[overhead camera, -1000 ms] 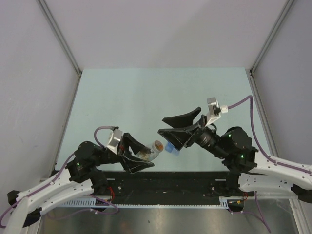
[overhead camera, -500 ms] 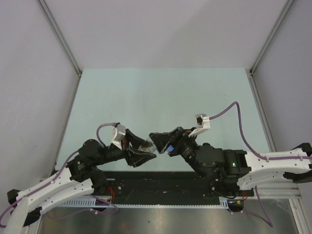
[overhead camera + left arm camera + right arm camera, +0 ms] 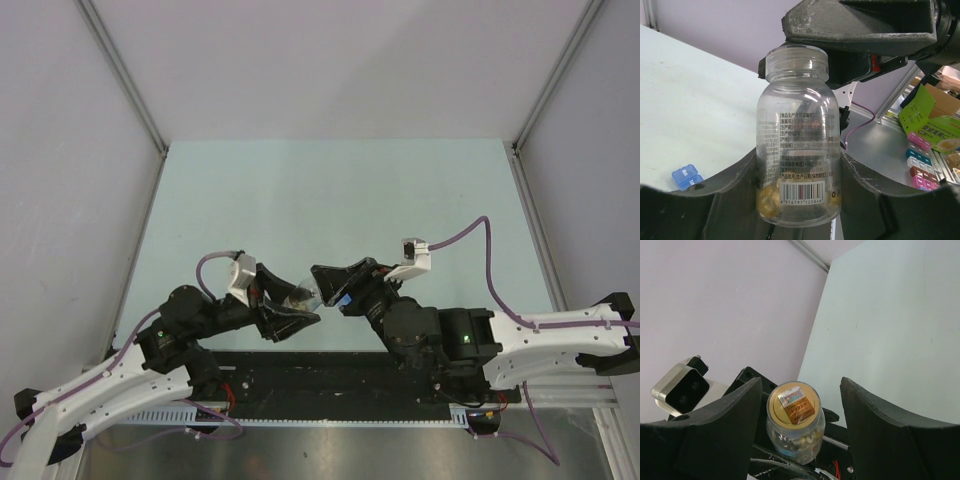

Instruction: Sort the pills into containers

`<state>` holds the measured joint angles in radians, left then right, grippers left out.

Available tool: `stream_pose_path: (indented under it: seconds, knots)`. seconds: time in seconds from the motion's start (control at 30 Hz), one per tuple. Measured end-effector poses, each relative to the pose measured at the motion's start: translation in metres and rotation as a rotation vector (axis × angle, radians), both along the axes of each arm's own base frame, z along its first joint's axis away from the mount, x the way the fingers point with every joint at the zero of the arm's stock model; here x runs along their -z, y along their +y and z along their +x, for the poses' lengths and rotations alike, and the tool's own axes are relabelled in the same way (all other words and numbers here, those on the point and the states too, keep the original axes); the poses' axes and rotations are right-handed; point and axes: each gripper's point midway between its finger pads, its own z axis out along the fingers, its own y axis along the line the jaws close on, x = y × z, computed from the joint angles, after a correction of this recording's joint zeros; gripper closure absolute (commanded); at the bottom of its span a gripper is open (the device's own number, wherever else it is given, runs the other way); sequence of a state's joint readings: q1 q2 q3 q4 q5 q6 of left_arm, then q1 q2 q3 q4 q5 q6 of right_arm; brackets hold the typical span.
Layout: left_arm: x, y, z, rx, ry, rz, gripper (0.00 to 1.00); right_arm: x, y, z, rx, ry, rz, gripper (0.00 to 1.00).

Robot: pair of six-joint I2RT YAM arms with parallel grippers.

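My left gripper [image 3: 799,202] is shut on a clear pill bottle [image 3: 799,125] and holds it above the table's near edge. Yellow pills [image 3: 767,197] lie in its bottom. The bottle has a gold lid with a label [image 3: 794,406]. My right gripper [image 3: 801,390] is open. Its jaws stand on either side of the lid without touching it. In the top view both grippers [image 3: 290,310] [image 3: 322,287] meet at the bottle [image 3: 300,296]. The blue pill box [image 3: 687,176] lies shut on the table, partly hidden under my right gripper in the top view [image 3: 345,299].
A green carton [image 3: 932,127] and several pink and blue pill boxes [image 3: 920,157] lie beyond the table's near edge on the right. The left wrist camera [image 3: 679,385] shows beside the bottle. Grey walls enclose the pale green table [image 3: 330,190].
My right gripper has turned and moved down until it straddles the bottle's lid. My left gripper has turned the bottle slightly toward it.
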<state>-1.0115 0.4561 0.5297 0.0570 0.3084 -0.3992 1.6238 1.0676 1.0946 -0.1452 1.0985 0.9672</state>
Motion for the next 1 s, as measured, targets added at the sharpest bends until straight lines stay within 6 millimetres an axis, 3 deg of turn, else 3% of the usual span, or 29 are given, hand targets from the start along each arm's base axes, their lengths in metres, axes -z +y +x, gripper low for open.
stream_pose_path:
  seconds: [0.37,0.47,0.57,0.6,0.7,0.77,1.0]
  knots:
    - [0.0,0.0,0.0,0.0,-0.001,-0.002,1.0,0.007,0.009,0.003,-0.014,0.021,0.003,0.37]
    - [-0.001,0.001,-0.001,0.0,-0.003,-0.005,1.0,0.008,0.013,0.001,-0.025,0.024,0.005,0.46]
    - [0.001,0.001,-0.001,0.0,0.001,0.002,1.0,0.007,0.015,0.0,-0.035,0.025,0.01,0.67]
    - [0.002,0.001,-0.001,0.001,0.004,0.006,1.0,0.007,0.015,0.0,-0.036,0.026,0.013,0.8]
    - [0.001,0.002,-0.001,0.0,0.003,0.004,1.0,0.006,0.016,0.0,-0.04,0.025,0.017,0.94]
    - [0.001,0.002,-0.001,0.0,0.002,0.002,1.0,0.006,0.016,0.0,-0.04,0.023,0.015,1.0]
    - [-0.001,0.003,-0.002,0.002,-0.002,-0.005,1.0,0.0,0.02,-0.002,-0.067,-0.025,-0.016,1.0]
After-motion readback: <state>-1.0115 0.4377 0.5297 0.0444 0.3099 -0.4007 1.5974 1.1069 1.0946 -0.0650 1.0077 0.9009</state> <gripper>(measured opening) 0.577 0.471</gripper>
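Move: The right hand, open, has the jar's lid about 2 cm to its left, 1 cm ahead and 1 cm lower. The blue pill box stands on the table some 22 cm below that hand, about 2 cm ahead and 1 cm to its right. The left hand already holds the jar's body, tilted towards the right hand, so the lid lies roughly 4 cm right of the left hand, 1 cm ahead and 4 cm above. Leftward by about 2 cm, dipping barely a centimetre on the way, the right hand brings its open fingers farther over the jar's lid, then narrows them by roughly a third until they stop on the lid's rim and pinch it from both sides. The wrist hardly turns. The left hand stays in place and keeps its hold on the jar's body. ##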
